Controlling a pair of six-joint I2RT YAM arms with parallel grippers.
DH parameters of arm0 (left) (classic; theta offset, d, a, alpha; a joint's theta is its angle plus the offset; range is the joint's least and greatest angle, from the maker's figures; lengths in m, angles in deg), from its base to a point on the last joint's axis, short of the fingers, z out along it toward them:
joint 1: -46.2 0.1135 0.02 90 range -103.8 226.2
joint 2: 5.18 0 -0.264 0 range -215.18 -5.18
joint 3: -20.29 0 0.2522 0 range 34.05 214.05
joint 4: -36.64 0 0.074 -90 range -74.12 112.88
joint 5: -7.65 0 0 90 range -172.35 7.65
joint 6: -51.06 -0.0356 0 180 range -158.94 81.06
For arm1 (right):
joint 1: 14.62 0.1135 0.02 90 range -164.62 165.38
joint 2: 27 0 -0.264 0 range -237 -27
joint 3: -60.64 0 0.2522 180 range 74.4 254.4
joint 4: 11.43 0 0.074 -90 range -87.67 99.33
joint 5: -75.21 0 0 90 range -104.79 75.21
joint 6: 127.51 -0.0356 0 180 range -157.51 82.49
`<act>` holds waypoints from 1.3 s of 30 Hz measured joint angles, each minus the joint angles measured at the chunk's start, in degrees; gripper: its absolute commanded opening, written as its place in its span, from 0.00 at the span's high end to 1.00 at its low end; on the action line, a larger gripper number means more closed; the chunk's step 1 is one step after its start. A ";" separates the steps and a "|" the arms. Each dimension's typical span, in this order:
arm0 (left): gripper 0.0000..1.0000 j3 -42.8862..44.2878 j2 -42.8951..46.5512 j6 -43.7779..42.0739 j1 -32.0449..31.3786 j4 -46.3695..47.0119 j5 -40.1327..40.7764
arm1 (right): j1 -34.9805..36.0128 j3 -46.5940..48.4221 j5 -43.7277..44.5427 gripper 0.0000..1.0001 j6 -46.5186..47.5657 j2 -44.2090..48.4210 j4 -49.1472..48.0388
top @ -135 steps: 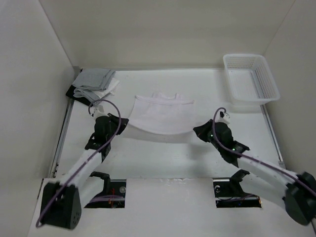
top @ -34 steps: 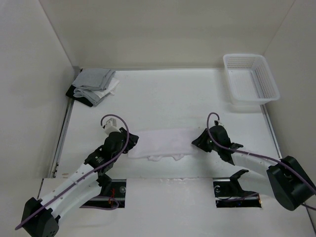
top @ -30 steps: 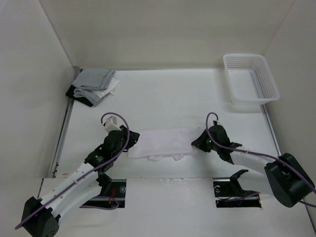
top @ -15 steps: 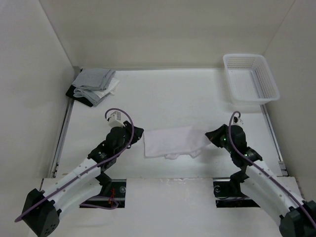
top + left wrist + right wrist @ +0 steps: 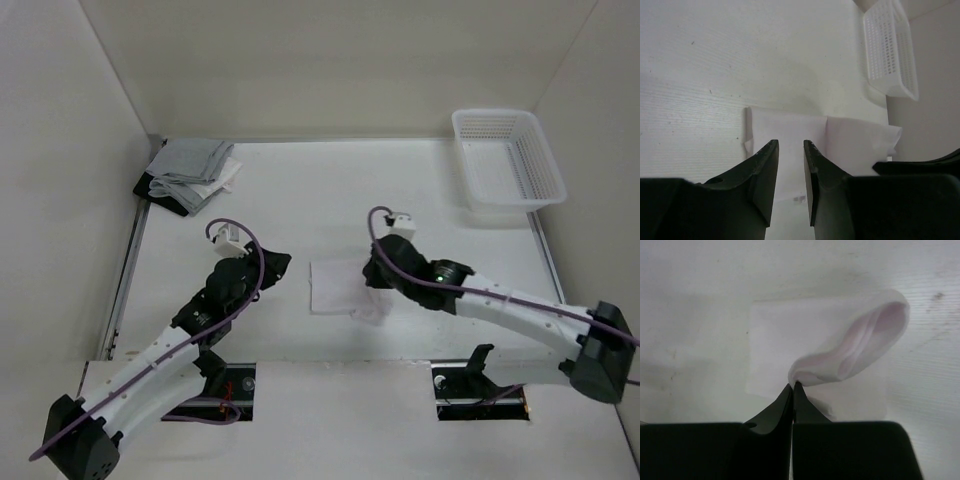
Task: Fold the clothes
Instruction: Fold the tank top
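Observation:
The clothes (image 5: 335, 287) are a white T-shirt lying in a small folded rectangle near the table's front middle. My right gripper (image 5: 372, 278) is over its right part. In the right wrist view it (image 5: 793, 385) is shut on a raised loop of the shirt (image 5: 850, 340), with the rest flat beneath. My left gripper (image 5: 278, 264) hovers just left of the shirt. In the left wrist view its jaws (image 5: 790, 150) stand open with nothing between them, and the shirt (image 5: 785, 125) lies flat beyond the fingertips.
A white plastic basket (image 5: 508, 160) stands at the back right and shows in the left wrist view (image 5: 890, 50). A stack of grey and white cloths (image 5: 192, 165) over a black item sits at the back left. Side walls border the table.
My right gripper shut on the shirt's right edge and carried it left over the rest, so the shirt is now narrower. The left gripper drew slightly back from the shirt's left edge.

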 measured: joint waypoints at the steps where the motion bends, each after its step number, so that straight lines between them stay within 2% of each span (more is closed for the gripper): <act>1: 0.75 0.00 0.68 0.02 0.28 -0.02 -0.11 | 1.90 2.14 0.63 1.00 0.20 -3.45 0.13; 4: 0.74 -0.02 2.27 0.00 1.22 -0.13 -0.46 | 6.38 8.66 1.92 0.96 0.50 -13.62 0.50; 5: 0.73 -0.02 2.71 0.00 1.57 -0.15 -0.59 | 7.56 10.99 2.12 0.90 0.57 -17.05 0.72; 8: 0.72 -0.11 4.46 0.02 3.08 -0.70 -1.25 | 10.16 18.45 2.82 0.63 0.44 -26.80 1.81; 10: 0.71 -0.35 5.60 0.00 4.50 -0.98 -1.68 | 12.07 22.14 3.15 0.57 0.52 -31.69 1.84; 14: 0.71 -0.76 6.75 0.00 7.56 -1.53 -3.02 | 15.04 22.77 3.26 0.57 0.70 -32.35 1.95; 16: 0.71 -0.85 6.47 0.00 8.76 -1.55 -3.65 | 15.54 20.94 3.23 0.64 0.70 -29.51 0.70; 20: 0.71 -0.87 3.85 0.00 9.14 -0.68 -4.66 | 12.37 12.02 2.78 0.90 0.70 -19.30 -3.28; 21: 0.71 -0.87 2.84 0.00 8.76 -0.11 -4.81 | 10.73 9.53 2.51 0.94 0.52 -17.05 -4.50; 23: 0.73 -0.87 0.22 0.00 7.41 1.05 -4.96 | 7.72 4.83 1.60 0.98 0.24 -14.05 -7.56; 26: 0.77 -0.87 -4.37 -0.31 4.22 3.21 -5.03 | 5.31 -2.47 0.68 0.99 0.20 -10.78 -11.74; 27: 0.77 -0.87 -6.25 -0.68 3.06 3.96 -4.98 | 5.05 -5.27 0.39 0.97 0.22 -9.03 -12.87; 29: 0.76 -0.87 -9.70 -1.62 1.44 4.33 -4.87 | 4.46 -10.40 0.17 0.86 0.28 -4.00 -14.40; 32: 0.66 -0.94 -12.48 -2.91 0.68 3.39 -4.35 | 1.38 -18.10 0.37 0.62 0.33 8.52 -16.79; 34: 0.59 -1.46 -11.89 -3.63 0.96 2.97 -3.80 | -2.19 -22.49 1.16 0.50 0.24 18.18 -18.08; 36: 0.56 -2.01 -10.43 -4.42 1.42 1.95 -3.23 | -6.60 -26.47 1.40 0.43 0.22 27.08 -18.71; 39: 0.53 -2.38 -8.31 -5.35 2.32 -0.22 -2.67 | -13.31 -30.80 1.29 0.39 0.22 35.36 -18.67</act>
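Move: Pinched in the right hand is the raised right end of the tank top; the middle of the lying cloth is about 8 cm to that hand's left, level with it front to back and some 14 cm below. The cloth's left edge lies roughly 16 cm to the left, at the same depth. From the empty left hand, the tank top's middle is about 14 cm to the right, 3 cm back and 15 cm down. Carrying the pinched end leftward over the lying half, the right hand travels about 14 cm, sinking 5, and opens to let go near the left edge. It swings back right past its start, shutting and reopening on the way, and rises clear 10 cm to the right, fingertips tipping up. The empty left hand bobs up, then sinks about 8 cm beside the cloth, opening wider. ##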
